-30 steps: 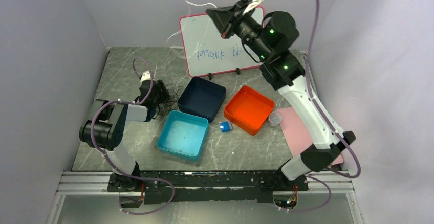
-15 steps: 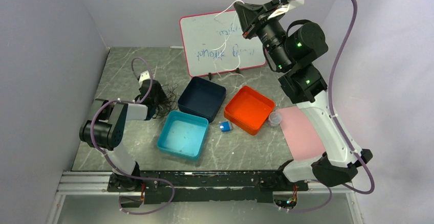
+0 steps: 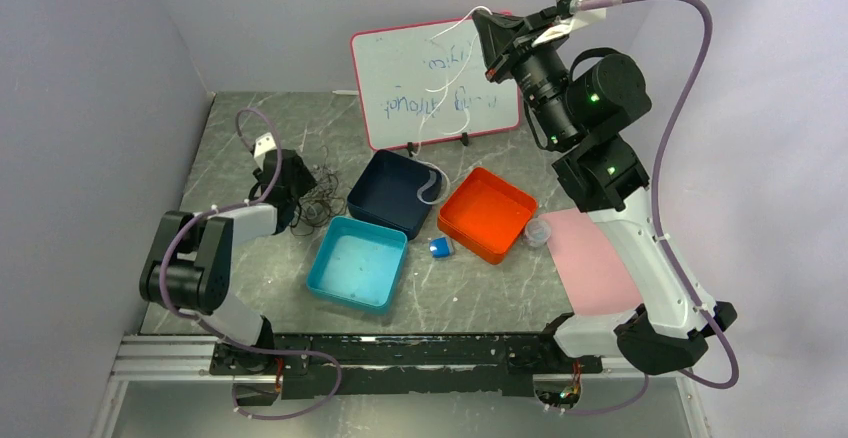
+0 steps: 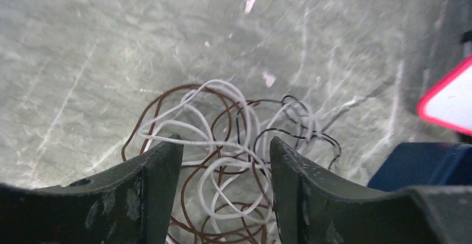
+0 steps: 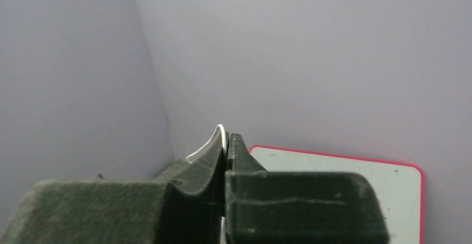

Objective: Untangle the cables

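Observation:
The cables (image 4: 222, 85) are a loose knot of thin brown, white and black loops on the grey table (image 3: 240, 143), at the back left in the top view (image 3: 325, 201). My left gripper (image 4: 225, 142) hangs low over the knot, open, with loops lying between its fingers; in the top view it (image 3: 298, 184) is just left of the strands. My right gripper (image 3: 487, 20) is raised high at the back, shut on one white cable (image 5: 209, 144). That cable (image 3: 437, 68) hangs down in front of the whiteboard, and its tail curls over the navy bin.
A pink-framed whiteboard (image 3: 400, 78) stands at the back. A navy bin (image 3: 395, 193), an orange bin (image 3: 487, 213) and a teal bin (image 3: 358, 263) sit mid-table. A small blue object (image 3: 440, 248), a clear cup (image 3: 538, 231) and a pink mat (image 3: 590, 258) lie to the right.
My right gripper has swung up and to the right, drawing the white cable away from the knot. My left arm has shifted slightly to the left, so more of the knot shows.

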`<control>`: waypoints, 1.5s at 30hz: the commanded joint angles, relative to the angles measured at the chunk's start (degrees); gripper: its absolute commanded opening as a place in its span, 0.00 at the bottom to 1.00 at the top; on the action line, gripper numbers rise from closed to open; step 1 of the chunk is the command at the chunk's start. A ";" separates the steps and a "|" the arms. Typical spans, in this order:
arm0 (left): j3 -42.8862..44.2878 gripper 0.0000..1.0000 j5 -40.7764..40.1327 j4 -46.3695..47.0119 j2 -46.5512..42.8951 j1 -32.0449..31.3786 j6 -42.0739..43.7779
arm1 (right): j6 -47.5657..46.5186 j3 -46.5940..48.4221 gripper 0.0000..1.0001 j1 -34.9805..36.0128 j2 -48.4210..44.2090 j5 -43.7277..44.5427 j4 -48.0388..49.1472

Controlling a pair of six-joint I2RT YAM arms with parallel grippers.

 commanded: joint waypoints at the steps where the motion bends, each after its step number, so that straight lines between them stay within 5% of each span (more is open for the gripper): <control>1: 0.32 0.67 -0.42 0.16 -6.36 0.41 2.06 | -0.63 -1.11 0.00 -0.39 -0.54 0.53 -1.21; 8: -0.18 0.81 1.24 -0.71 -15.58 0.42 4.19 | 1.46 -0.59 0.00 -0.31 3.05 -4.89 -2.05; 19: 15.43 0.95 -0.68 -31.08 -17.72 5.59 3.03 | 6.69 -8.88 0.00 -0.45 8.43 -9.31 1.17; 45: 12.21 0.95 16.58 -28.98 -23.13 8.95 9.94 | 8.84 -18.13 0.00 -0.85 18.18 -11.16 -2.63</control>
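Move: The right hand holds the white cable's upper end. The navy box lies about 9 cm ahead of it, 15 cm left and some 56 cm below. Down at that level, the orange box is roughly 1 cm ahead and 7 cm right of the hand, and the teal box about 6 cm back and 26 cm left. The tangled cables' middle lies about 2 cm back, 3 cm right and 4 cm below the left hand. Down some 25 cm, with about 10 cm to the left and 8 cm forward, the right hand lowers the white cable towards the navy box, its shut fingers keeping their hold and tilting down by about 30 degrees. Meanwhile the left hand rises about 15 cm, clear of the tangled cables, drawing slightly back and left while its part-open fingers spread wide. ##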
